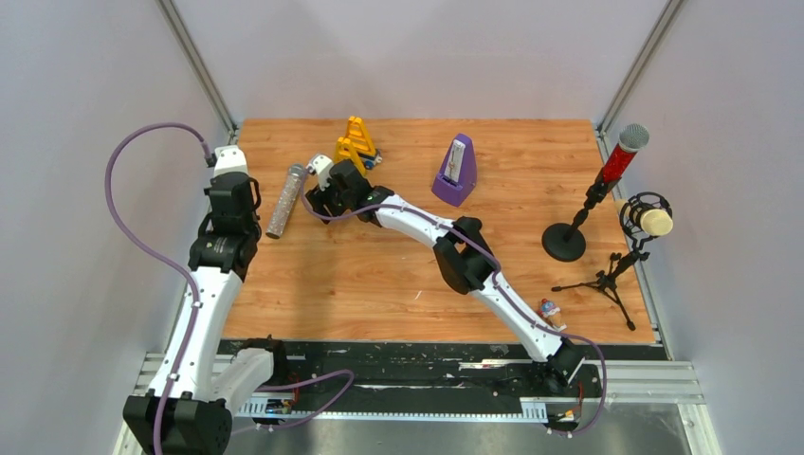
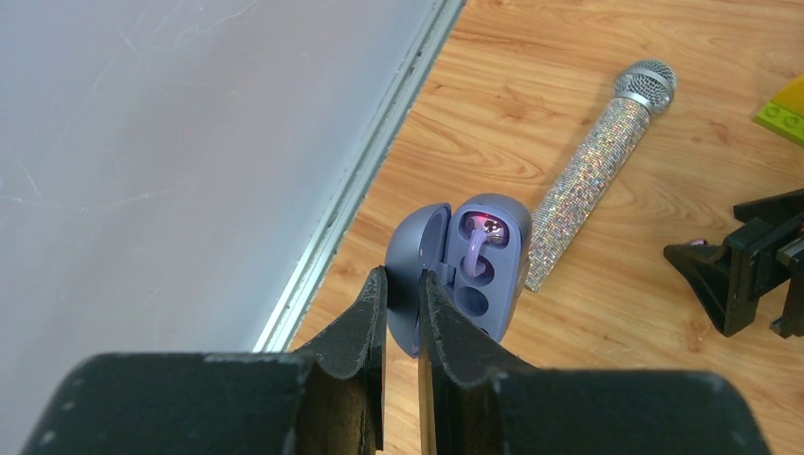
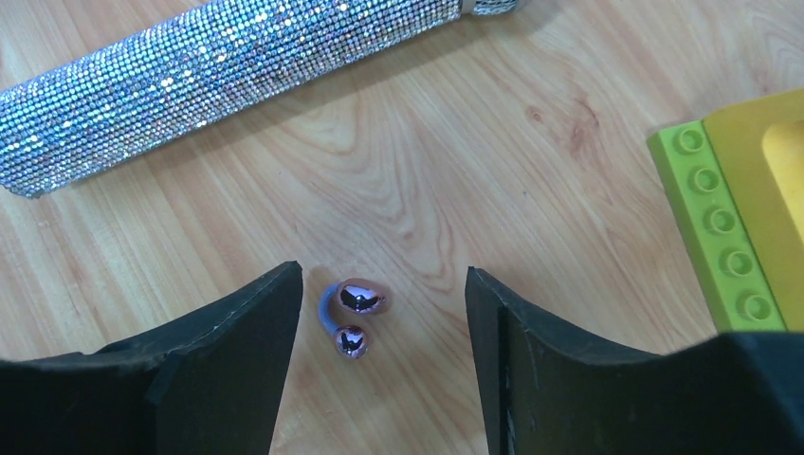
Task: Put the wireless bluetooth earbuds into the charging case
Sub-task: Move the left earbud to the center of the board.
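The charging case (image 2: 493,284) is a grey-blue oval shell, hinged open and held off the table near the left wall. My left gripper (image 2: 403,284) is shut on its lid (image 2: 422,237). One earbud (image 2: 477,248), a pale purple clip with a shiny end, sits in the case's upper socket; the lower socket is empty. The other earbud (image 3: 353,315), two shiny pink-purple beads joined by a blue arc, lies on the wood. My right gripper (image 3: 384,280) stands open low over it, one finger on each side; the left finger (image 3: 265,322) is the nearer.
A glitter-covered microphone (image 1: 285,200) lies on the table between the two grippers. Yellow and green brick pieces (image 1: 356,144) stand just behind the right gripper (image 1: 320,201). Farther right are a purple metronome (image 1: 456,171), a red microphone on a stand (image 1: 607,185) and a tripod microphone (image 1: 645,223).
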Robot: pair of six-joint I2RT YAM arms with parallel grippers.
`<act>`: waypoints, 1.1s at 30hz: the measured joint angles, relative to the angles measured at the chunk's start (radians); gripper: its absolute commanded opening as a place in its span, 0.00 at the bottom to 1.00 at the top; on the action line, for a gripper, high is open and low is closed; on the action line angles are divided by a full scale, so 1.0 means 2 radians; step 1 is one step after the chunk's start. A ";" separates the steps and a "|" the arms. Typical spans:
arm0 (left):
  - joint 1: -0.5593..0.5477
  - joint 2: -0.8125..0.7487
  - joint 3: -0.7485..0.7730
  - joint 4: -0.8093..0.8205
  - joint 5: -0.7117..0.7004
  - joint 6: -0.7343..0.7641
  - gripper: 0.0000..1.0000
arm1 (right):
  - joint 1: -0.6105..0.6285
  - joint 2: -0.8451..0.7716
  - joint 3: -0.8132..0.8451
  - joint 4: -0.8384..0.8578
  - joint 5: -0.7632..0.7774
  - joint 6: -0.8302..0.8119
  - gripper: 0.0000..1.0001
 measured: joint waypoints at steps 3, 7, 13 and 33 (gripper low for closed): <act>0.000 0.005 0.005 -0.002 -0.003 0.000 0.11 | 0.001 0.000 0.000 -0.007 -0.001 0.000 0.57; 0.000 0.011 0.014 -0.005 -0.007 0.000 0.11 | 0.001 0.000 0.000 -0.008 -0.001 0.000 0.42; 0.000 0.019 0.020 -0.010 -0.008 -0.002 0.11 | 0.001 0.000 0.003 -0.010 -0.001 0.000 0.38; 0.000 0.022 0.021 -0.015 -0.014 -0.005 0.11 | 0.006 0.002 0.015 -0.036 -0.010 -0.021 0.27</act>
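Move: The left earbud lies on the table almost between the right fingertips, about 1 cm back of the right hand point and 1 cm below it. The glittery microphone's middle is roughly 9 cm to the left of the hand and 2 cm ahead; the yellow stand is some 11 cm ahead and 7 cm to its right. From the left hand, the earbud lies around 14 cm ahead, 18 cm to the right and 24 cm below. The right fingertips close in on both sides of the left earbud, from a wide gap to one barely wider than the bud; whether both pads already touch it can't be told. First nearly still while the fingers narrow, the right hand then eases back about 1 cm, dipping slightly and coming up again, which centres the gap on the bud. ##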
